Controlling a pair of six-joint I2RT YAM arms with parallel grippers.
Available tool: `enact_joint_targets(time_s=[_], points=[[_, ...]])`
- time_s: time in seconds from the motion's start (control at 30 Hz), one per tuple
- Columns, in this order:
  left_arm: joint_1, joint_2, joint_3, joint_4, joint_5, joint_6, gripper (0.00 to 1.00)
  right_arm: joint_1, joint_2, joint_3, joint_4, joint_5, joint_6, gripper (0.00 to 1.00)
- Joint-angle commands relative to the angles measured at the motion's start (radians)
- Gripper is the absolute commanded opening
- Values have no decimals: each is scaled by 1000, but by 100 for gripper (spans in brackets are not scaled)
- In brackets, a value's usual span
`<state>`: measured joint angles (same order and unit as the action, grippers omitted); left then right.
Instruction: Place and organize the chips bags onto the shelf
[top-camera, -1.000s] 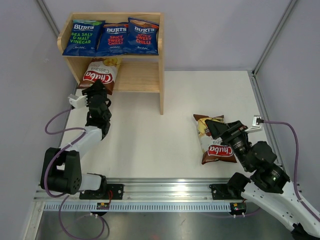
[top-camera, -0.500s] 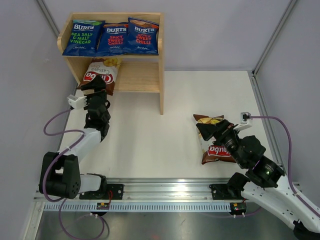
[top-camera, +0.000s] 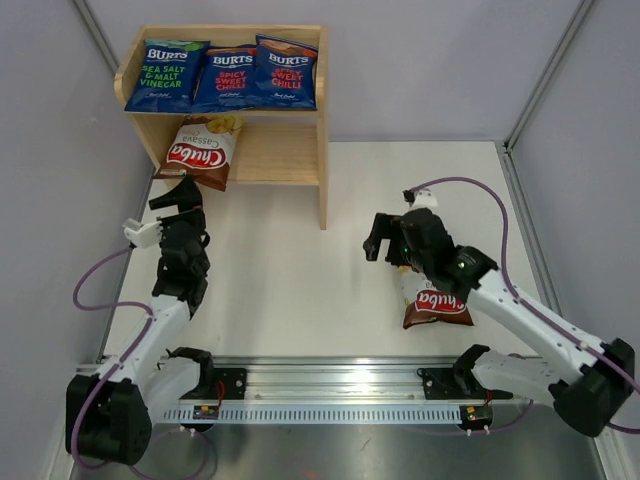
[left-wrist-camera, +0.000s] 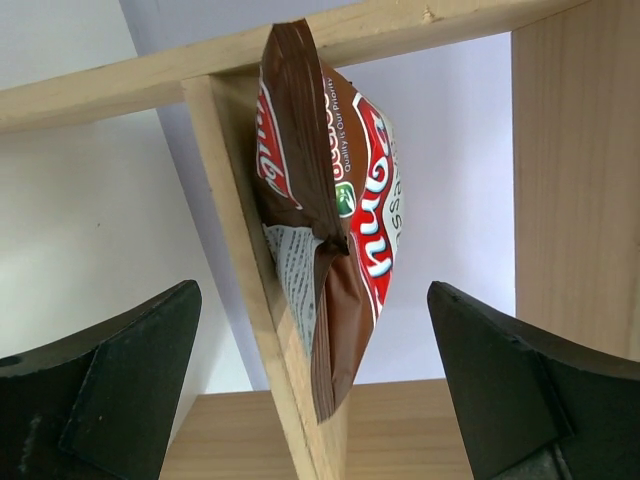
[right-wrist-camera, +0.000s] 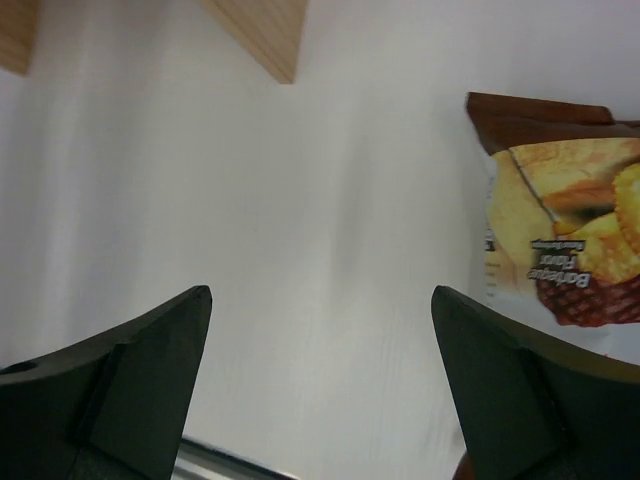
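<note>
Three blue Burts chips bags (top-camera: 167, 75) (top-camera: 225, 78) (top-camera: 287, 72) lie side by side on top of the wooden shelf (top-camera: 323, 170). A brown-and-cream Chuba bag (top-camera: 200, 150) leans at the left end of the lower tier, its bottom hanging over the front edge. In the left wrist view this bag (left-wrist-camera: 340, 220) rests against the side panel (left-wrist-camera: 240, 300). My left gripper (top-camera: 177, 192) (left-wrist-camera: 312, 295) stands open just in front of it, holding nothing. A second Chuba bag (top-camera: 435, 300) (right-wrist-camera: 560, 230) lies on the table. My right gripper (top-camera: 383, 243) (right-wrist-camera: 320, 295) is open over bare table just left of the bag's far end.
The shelf's right side panel reaches down to the table (top-camera: 300, 290) between the two arms, and its corner (right-wrist-camera: 265, 30) shows in the right wrist view. A purple cable (top-camera: 470, 185) arcs above the right arm. Grey walls enclose the table on three sides.
My left gripper opened, let go of the Chuba bag on the lower tier and drew back toward me. My right arm swung left and forward, off the second bag.
</note>
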<state>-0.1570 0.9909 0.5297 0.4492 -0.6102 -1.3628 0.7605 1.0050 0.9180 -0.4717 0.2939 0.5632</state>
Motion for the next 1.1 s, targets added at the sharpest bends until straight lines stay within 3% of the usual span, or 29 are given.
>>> enact_joint_targets(time_s=[0.0,0.03,0.17,0.27,0.33,0.4,0.43,0.47,0.53,0.57,0.6,0.67,0.8,0.87,1.07], points=[[5,-151,-40,-96,26,-4,99,-198,118,70,-39,-152,-100,100],[5,-188,-39,-192,33,2,99,-270,163,84,-13,-183,-118,100],[2,-380,13,-519,44,79,99,-355,269,175,-36,-164,-203,99],[2,-503,21,-648,178,204,99,-491,362,222,-36,-289,-175,99],[2,-561,6,-662,287,344,99,-656,403,220,10,-381,-119,99],[2,-569,1,-668,496,463,99,-819,408,159,82,-453,-9,100],[1,-542,7,-676,574,505,99,-857,409,128,190,-475,28,99],[1,-517,18,-681,743,545,99,-898,414,102,247,-542,56,99],[-1,-454,76,-734,902,655,99,-970,466,79,319,-585,72,99],[-1,-395,93,-750,1073,691,99,-984,490,79,341,-667,64,100],[-4,-365,111,-774,1133,752,99,-997,518,79,366,-730,38,100],[-35,-338,131,-849,1194,800,99,-1012,602,61,456,-850,23,99],[-91,-366,110,-886,1194,852,99,-1024,639,12,497,-783,-38,100],[-119,-379,98,-860,1236,847,99,-1033,649,-31,538,-826,-66,100],[-134,-491,107,-909,1159,864,99,-1049,699,-117,642,-989,-1,94]])
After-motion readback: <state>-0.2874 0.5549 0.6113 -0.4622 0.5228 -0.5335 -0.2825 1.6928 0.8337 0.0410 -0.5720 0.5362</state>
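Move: The last chips bag on the table lies with its middle about 12 cm right of my right hand, 1 cm ahead and some 19 cm below; its far end is about 12 cm farther out. The foot of the shelf's near right leg stands about 16 cm ahead of that hand and 17 cm left. From my left hand that bag is roughly 62 cm right and 11 cm back; the bag already on the lower shelf is some 15 cm straight ahead. I swing my open right hand right and forward over the table bag's far end, then sink there, about 20 cm right, 14 cm forward and 16 cm down overall, tipping the fingers down so the end's corner comes between them. My empty left hand backs off the shelved bag, then sweeps right and down while turning about 80 degrees clockwise. ##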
